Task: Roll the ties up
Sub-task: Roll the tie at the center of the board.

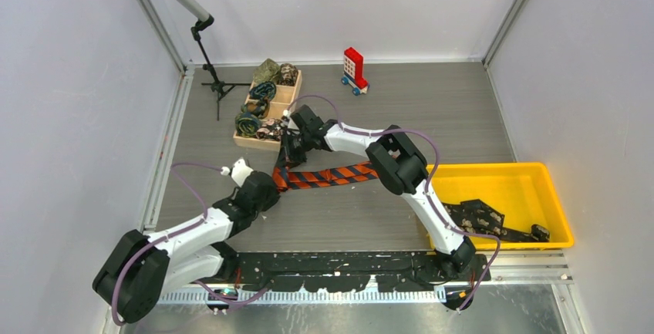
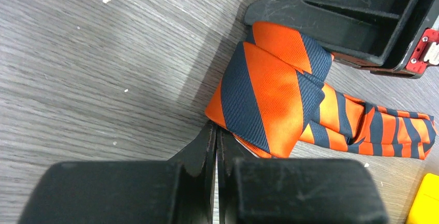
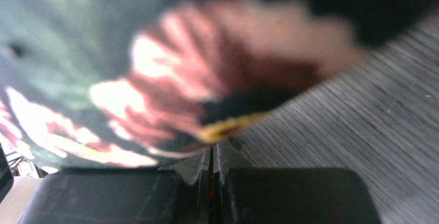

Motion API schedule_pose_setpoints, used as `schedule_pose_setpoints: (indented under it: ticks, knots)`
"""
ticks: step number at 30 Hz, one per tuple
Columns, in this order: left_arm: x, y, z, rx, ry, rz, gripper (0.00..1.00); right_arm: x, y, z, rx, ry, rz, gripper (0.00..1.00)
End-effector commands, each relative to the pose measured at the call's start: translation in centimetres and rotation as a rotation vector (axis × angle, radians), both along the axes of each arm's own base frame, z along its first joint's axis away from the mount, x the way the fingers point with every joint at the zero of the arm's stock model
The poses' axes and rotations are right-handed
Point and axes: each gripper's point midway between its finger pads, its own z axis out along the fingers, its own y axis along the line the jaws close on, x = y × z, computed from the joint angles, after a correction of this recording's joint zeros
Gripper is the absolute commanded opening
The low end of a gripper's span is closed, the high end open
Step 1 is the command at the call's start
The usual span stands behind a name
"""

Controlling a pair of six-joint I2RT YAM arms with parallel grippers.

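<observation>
An orange tie with dark stripes (image 1: 332, 176) lies across the table's middle, its left end folded over (image 2: 269, 94). My left gripper (image 1: 270, 186) sits at that folded end, shut (image 2: 216, 131), its tips touching the fabric's edge with nothing visibly between them. My right gripper (image 1: 287, 155) hangs just behind the fold, in front of the wooden box. In the right wrist view it is shut (image 3: 212, 149), and a blurred floral tie (image 3: 155, 89) close to the lens blocks much of the view. Whether it pinches fabric I cannot tell. The right arm's black housing (image 2: 362, 17) covers the fold's far edge.
A wooden box (image 1: 258, 143) of rolled ties (image 1: 248, 123) stands at the back left. A yellow bin (image 1: 501, 173) at the right holds dark ties (image 1: 478, 217). A red-and-white toy block (image 1: 354, 68) and a black tripod (image 1: 217, 86) stand near the back wall.
</observation>
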Motion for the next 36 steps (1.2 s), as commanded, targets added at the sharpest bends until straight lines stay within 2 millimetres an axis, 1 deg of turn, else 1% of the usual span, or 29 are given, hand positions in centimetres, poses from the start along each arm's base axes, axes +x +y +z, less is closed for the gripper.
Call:
schedule_pose_setpoints:
  ticks: [1,6,14,19,23,27,31,36]
  knots:
    - [2.3,-0.8,2.2,-0.038,-0.092,0.005,0.02,-1.9,-0.5,0.6,-0.019,0.048,0.018,0.07]
    - [2.7,-1.2,2.8,-0.048,-0.077,0.006,0.02,-1.7,-0.6,0.3,-0.028,0.041,0.004,0.06]
    - [3.4,-0.7,3.3,-0.039,-0.085,0.044,0.02,-1.0,-0.4,0.7,-0.035,0.025,-0.019,0.06]
    - [3.4,-1.0,2.8,-0.039,-0.063,0.044,0.02,-0.1,-0.7,0.7,-0.057,-0.004,-0.032,0.07]
    - [3.1,-0.9,2.8,-0.047,-0.059,0.044,0.02,1.0,-1.2,0.5,-0.082,-0.022,-0.046,0.15]
    - [2.4,-0.3,2.9,-0.039,-0.057,0.054,0.03,1.8,-1.4,0.9,-0.089,-0.044,-0.046,0.23]
    - [2.0,0.0,2.7,-0.041,-0.055,0.057,0.04,2.5,-1.5,2.1,-0.097,-0.077,-0.047,0.31]
    - [1.9,-0.2,2.4,-0.048,-0.044,0.051,0.05,3.4,-2.0,3.6,-0.114,-0.110,-0.060,0.38]
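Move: The orange-and-navy tie roll stands on the board right at the left fingertips, its middle about 3 cm ahead and 2 cm to the right, level with the hand. From the right hand, its middle is some 3 cm back and 1 cm left. The tie's unrolled tail has its middle some 14 cm to the right of the roll. The floral tie lies about 10 cm ahead of the right hand, 4 cm left and 3 cm higher, in the wooden box, whose middle is roughly 16 cm ahead and 4 cm left. The left hand, its fingers staying all but shut at the near corner of the tie roll, eases forward a good centimetre and then near the end rises about 2 cm, while the right hand at first stays put, keeping its pinch on the roll's far side. The right fingers then spread to about a third of their range and let go as that hand backs off forward some 2 cm, drifting right and slightly up, towards the wooden box. ##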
